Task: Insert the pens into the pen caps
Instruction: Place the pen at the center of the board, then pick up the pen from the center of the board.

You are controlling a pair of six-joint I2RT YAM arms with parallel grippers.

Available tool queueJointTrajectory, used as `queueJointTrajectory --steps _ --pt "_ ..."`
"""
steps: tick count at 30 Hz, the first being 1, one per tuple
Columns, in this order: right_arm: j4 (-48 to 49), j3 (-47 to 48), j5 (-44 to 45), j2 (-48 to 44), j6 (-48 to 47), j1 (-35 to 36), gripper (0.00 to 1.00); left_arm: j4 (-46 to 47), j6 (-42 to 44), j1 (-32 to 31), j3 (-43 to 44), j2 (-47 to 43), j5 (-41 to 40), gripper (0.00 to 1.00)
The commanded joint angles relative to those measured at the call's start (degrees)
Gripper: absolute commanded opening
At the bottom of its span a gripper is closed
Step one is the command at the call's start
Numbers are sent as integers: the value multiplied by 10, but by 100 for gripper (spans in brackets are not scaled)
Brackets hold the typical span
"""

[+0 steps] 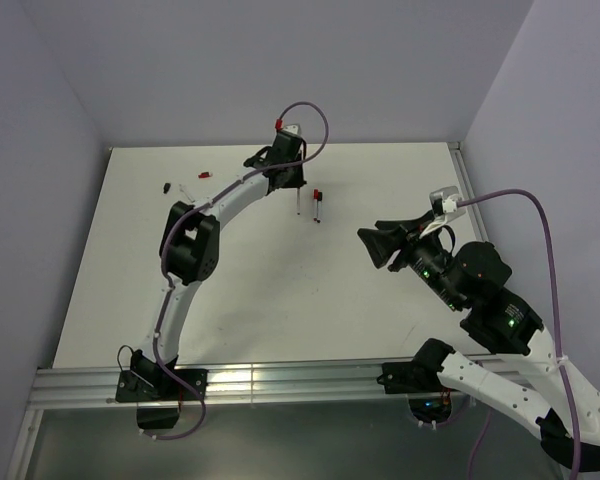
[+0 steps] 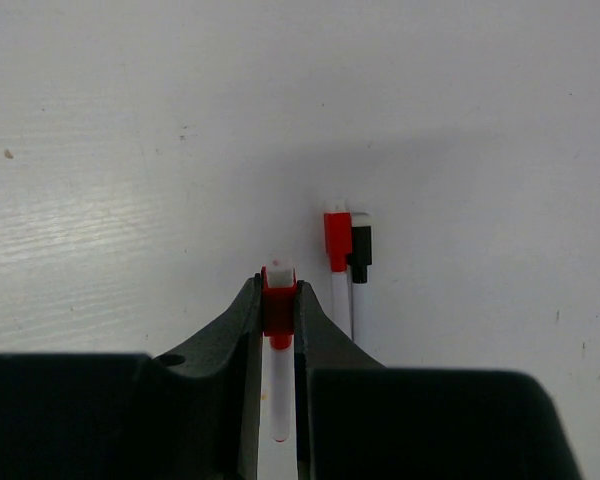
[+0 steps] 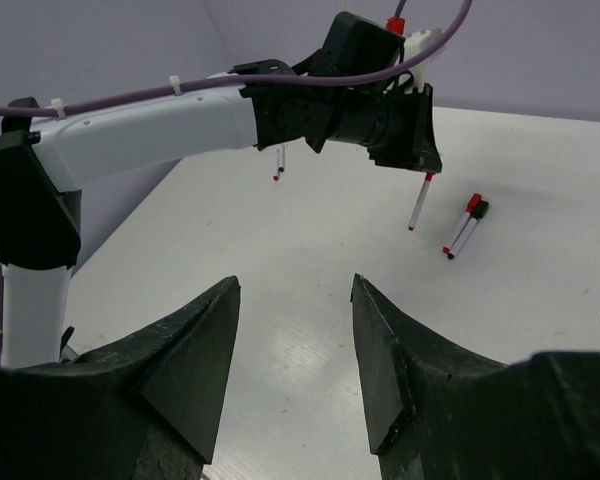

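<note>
My left gripper (image 1: 296, 188) (image 2: 278, 292) is at the far middle of the table, shut on the red cap of a white-barrelled pen (image 2: 278, 305) (image 1: 299, 204). In the right wrist view that pen (image 3: 418, 205) hangs from its jaws above the table. Just right of it two capped pens (image 1: 318, 206) lie side by side, one with a red cap (image 2: 337, 240) and one with a black cap (image 2: 361, 252). A loose red cap (image 1: 204, 175) and a black cap (image 1: 167, 186) lie far left. My right gripper (image 1: 366, 248) (image 3: 296, 280) hovers open and empty.
The white table (image 1: 260, 300) is walled at the back and on both sides. A metal rail (image 1: 280, 380) runs along its near edge by the arm bases. Purple cables (image 1: 520, 200) loop off both wrists.
</note>
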Motion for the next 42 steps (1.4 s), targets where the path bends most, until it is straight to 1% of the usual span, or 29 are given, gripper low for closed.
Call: queueJointTrajectory --steps 1,4,7,12,17,18,24,27,30,32,33,34,35,36,38,39,40,41,42 --pt "5 1 7 -6 -7 -2 56 22 -15 -1 35 34 22 8" --pt "3 -1 10 -8 -10 -2 57 15 -19 -2 68 59 35 6" --pt "3 -1 9 -10 -10 -2 57 31 -23 -1 62 64 42 7" --pt "4 -3 9 -9 -12 -2 57 31 -22 -2 76 80 52 9" --pt "6 -7 12 -8 -12 -2 57 42 -23 -1 65 78 62 21" --pt "7 -6 12 -9 -12 -2 57 43 -23 -1 63 78 62 27" --pt "7 -5 12 -8 -14 -2 57 43 -19 -1 65 74 58 45" --pt "8 -4 12 -8 -14 -3 59 45 -16 0 60 63 52 48" --pt "10 -4 11 -8 -13 -2 62 58 -14 1 37 17 28 48" --pt "17 -4 12 -8 -10 -2 67 70 -17 5 4 -16 5 48" --pt "20 -3 16 -7 -8 -2 69 79 -21 8 -10 -53 -11 47" --pt "24 -5 19 -7 -5 -2 75 83 -34 16 -43 -72 -58 47" --pt "33 -6 23 -6 4 -2 77 84 -45 22 -59 -92 -83 47" --pt "39 -8 27 -5 11 -3 84 84 -65 29 -75 -130 -106 48" --pt "68 -20 17 -2 28 -3 96 74 -88 62 -112 -159 -140 49" --pt "78 -23 9 2 31 -3 99 65 -98 76 -119 -170 -147 50" --pt "86 -27 -4 8 32 -4 100 47 -114 105 -131 -185 -155 50" --pt "95 -27 -8 14 36 -4 100 30 -122 120 -134 -190 -175 50" --pt "97 -26 -9 27 37 -4 100 20 -125 133 -136 -194 -178 50"
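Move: The left hand holds the red-capped pen by its cap over the board. The spot where the pen's middle will lie is about 3 cm to its right, 3 cm back and 6 cm down. The already capped red pen lies there too, some 5 cm right and 3 cm back, with the black pen just beyond, roughly 6 cm right and 3 cm back. From the high right hand the spot is some 30 cm ahead, 7 cm left and 31 cm below. The left hand, still pinching the red cap, lowers the pen about 5 cm and eases some 2 cm right towards the two lying pens, pauses low, and spreads its fingers to about half open to let the pen go onto the board. It then swings away up and to the left, some 13 cm left and 11 cm up from the pen, turning about 20 degrees counter-clockwise, while the right hand stays in place and opens its fingers fully near the end. ##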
